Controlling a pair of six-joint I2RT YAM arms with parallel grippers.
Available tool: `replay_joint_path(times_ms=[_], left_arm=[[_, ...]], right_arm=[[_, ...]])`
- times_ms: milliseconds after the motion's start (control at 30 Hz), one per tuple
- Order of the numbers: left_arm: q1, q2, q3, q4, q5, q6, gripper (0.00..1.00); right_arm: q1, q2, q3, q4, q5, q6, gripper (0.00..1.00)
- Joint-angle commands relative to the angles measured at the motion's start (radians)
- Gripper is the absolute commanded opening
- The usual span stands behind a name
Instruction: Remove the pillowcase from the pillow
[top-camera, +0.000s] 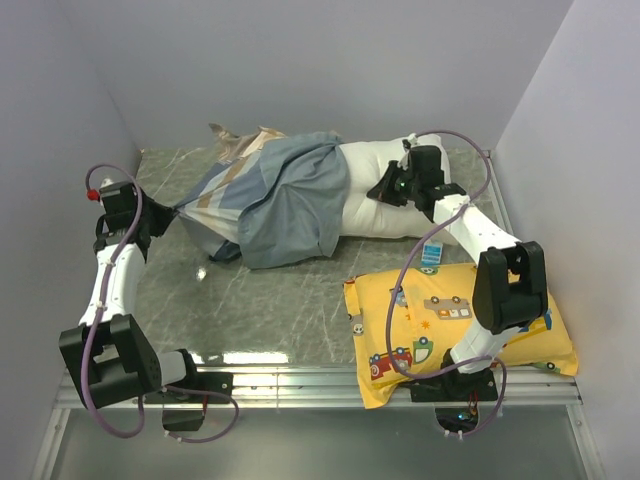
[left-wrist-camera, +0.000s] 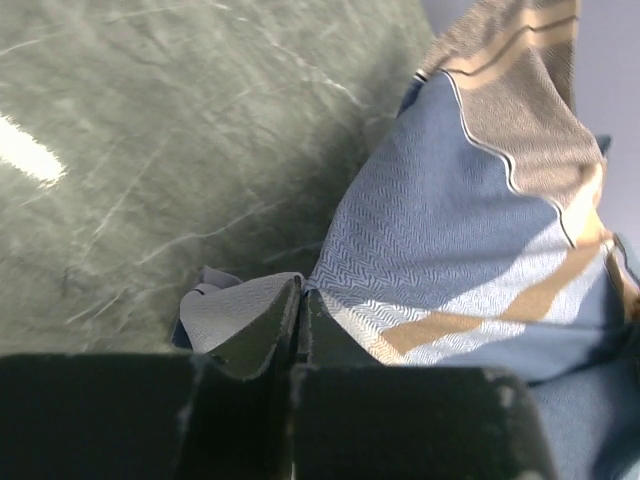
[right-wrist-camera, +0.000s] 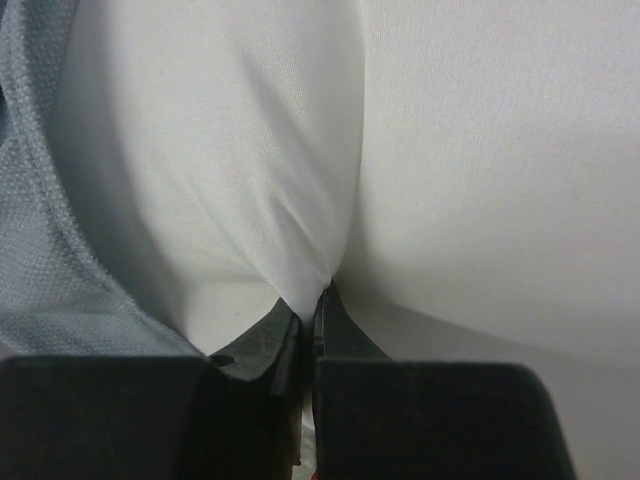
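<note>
The blue-grey pillowcase with light-blue panels and tan stripes lies bunched over the left part of the white pillow at the back of the table. The pillow's right part is bare. My left gripper is shut on the pillowcase's left end, which is stretched toward it; the pinched cloth shows in the left wrist view at the gripper. My right gripper is shut on a fold of the pillow; in the right wrist view the gripper pinches white fabric, with pillowcase edge at left.
A yellow pillow with cartoon cars lies at the front right, under my right arm. The grey marbled tabletop has walls on the left, back and right. A metal rail runs along the front edge.
</note>
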Motion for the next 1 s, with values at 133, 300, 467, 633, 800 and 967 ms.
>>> replay_joint_path(times_ms=[133, 300, 467, 633, 800, 967], left_arm=[[-0.052, -0.05, 0.138, 0.067, -0.087, 0.136, 0.49], [-0.176, -0.026, 0.265, 0.032, -0.118, 0.214, 0.68], [-0.346, 0.207, 0.438, -0.03, -0.006, 0.295, 0.69], [-0.453, 0.43, 0.605, -0.031, 0.008, 0.312, 0.71], [-0.477, 0.559, 0.687, -0.036, 0.094, 0.312, 0.7], [-0.483, 0.561, 0.626, 0.015, 0.094, 0.288, 0.66]], right_arm=[[-0.074, -0.031, -0.046, -0.019, 0.152, -0.034, 0.0], [-0.062, -0.037, -0.043, -0.02, 0.155, -0.051, 0.0], [-0.01, -0.022, -0.02, -0.036, 0.179, -0.09, 0.0], [0.019, -0.005, -0.015, -0.036, 0.186, -0.106, 0.0], [0.024, -0.002, -0.011, -0.046, 0.205, -0.118, 0.0], [0.025, 0.013, 0.0, -0.051, 0.201, -0.115, 0.0]])
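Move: The left hand, still pinching the stretched-out end of the pillowcase, goes next for a striped fold about 20 cm to its right, 12 cm ahead and slightly lower. The pillowcase's blue-grey flap lies some 26 cm to this hand's right and 2 cm ahead; its tan corner is roughly 14 cm right and 20 cm ahead. From the right hand, closed on the white pillow, that fold is about 27 cm left and 6 cm ahead. The left fingers open wide and let go of the taut pillowcase end. The hand arcs up about 13 cm and down again to its starting height, going some 20 cm right and 13 cm forward to the striped fold, turning about 40 degrees clockwise, still open. The right hand keeps its pinch on the pillow, shifts a few centimetres right, then eases back slightly, rolling its left side down. ##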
